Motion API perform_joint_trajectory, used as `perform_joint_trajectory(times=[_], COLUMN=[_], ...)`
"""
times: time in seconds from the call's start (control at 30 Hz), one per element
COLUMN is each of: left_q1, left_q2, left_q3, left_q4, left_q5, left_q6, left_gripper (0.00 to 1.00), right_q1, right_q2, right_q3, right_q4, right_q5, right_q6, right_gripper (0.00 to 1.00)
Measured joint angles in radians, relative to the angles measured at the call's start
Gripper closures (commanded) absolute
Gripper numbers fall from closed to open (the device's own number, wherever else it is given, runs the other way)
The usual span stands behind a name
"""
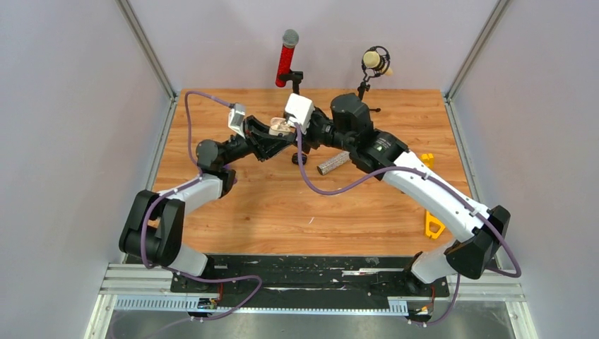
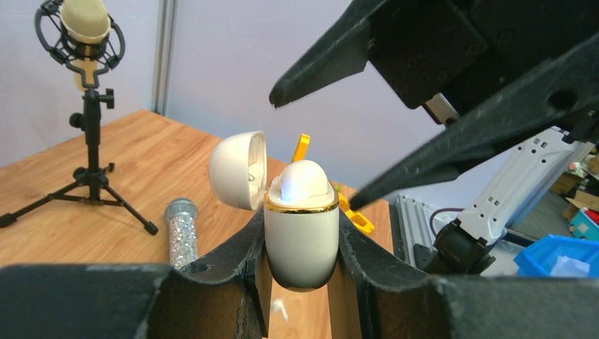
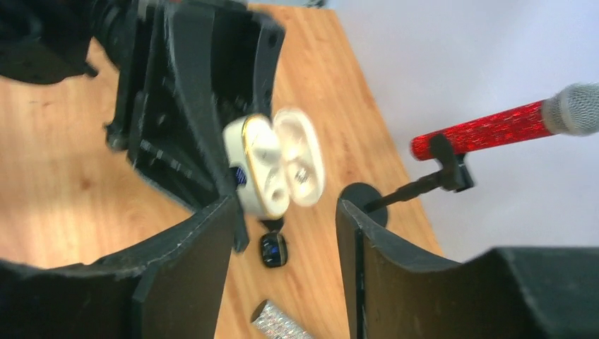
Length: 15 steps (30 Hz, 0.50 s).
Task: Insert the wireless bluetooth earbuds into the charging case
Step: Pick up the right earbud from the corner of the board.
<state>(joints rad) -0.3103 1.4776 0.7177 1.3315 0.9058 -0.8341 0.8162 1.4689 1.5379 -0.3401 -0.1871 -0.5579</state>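
The white charging case (image 2: 301, 240) with a gold rim is held upright above the table, and my left gripper (image 2: 301, 215) is shut on its body. Its lid (image 2: 238, 169) hangs open to the left. A white earbud (image 2: 304, 182) sits in the top of the case. From above, the case (image 1: 281, 127) shows at the middle of the table's far half. My right gripper (image 3: 286, 205) is open, nothing between its fingers, and hovers just over the case (image 3: 258, 166). Its fingertips (image 2: 277, 99) stand spread apart above the earbud.
A small black case (image 3: 273, 249) and a silver glitter microphone (image 1: 333, 163) lie on the table below the grippers. A red microphone (image 1: 286, 56) and a gold microphone (image 1: 376, 62) stand on stands at the back. Yellow tools (image 1: 431, 226) lie at the right edge.
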Motion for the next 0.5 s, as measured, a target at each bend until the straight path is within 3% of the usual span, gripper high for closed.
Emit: perform_joint_trajectory(times=[0.1,0.17,0.27,0.5], left_q1=[0.022,0.047,0.083,0.096], left_q2=[-0.023,-0.051,-0.097,-0.14], left_q3=[-0.002,-0.007,-0.027,-0.061], left_q4=[0.005,0.006,0.013,0.004], left_q5=[0.002,0.004,0.013,0.089], left_q6=[0.02,0.04,0.085,0.187], left_gripper=[0.99,0.99,0.99,0.99], right_q1=[-0.067,-0.156,-0.299,-0.426], right_q2=[-0.017,-0.044,-0.093,-0.204], right_q3=[-0.024,-0.065,-0.135,-0.3], right_q4=[-0.038,-0.064,-0.094,-0.304], right_q5=[-0.137,-0.224,-0.293,-0.306], right_q6=[0.032,0.04,0.033,-0.253], right_gripper=[0.35,0.28,0.26,0.29])
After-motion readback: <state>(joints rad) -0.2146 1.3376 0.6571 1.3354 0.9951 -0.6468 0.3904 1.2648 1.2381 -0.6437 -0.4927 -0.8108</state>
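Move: The right earbud's pickup spot, near the board's near right edge, lies about 19 cm back, 20 cm right and 33 cm below the right hand; the earbud isn't clearly visible there yet. The charging case is roughly 2 cm ahead, 5 cm left and 4 cm below that hand; the silver mic is 14 cm ahead, 16 cm right and 32 cm down. From the left hand, the spot is some 17 cm back, 29 cm right, 30 cm below. The opening right hand swings about 16 cm right and 11 down; the left draws the held case left. ##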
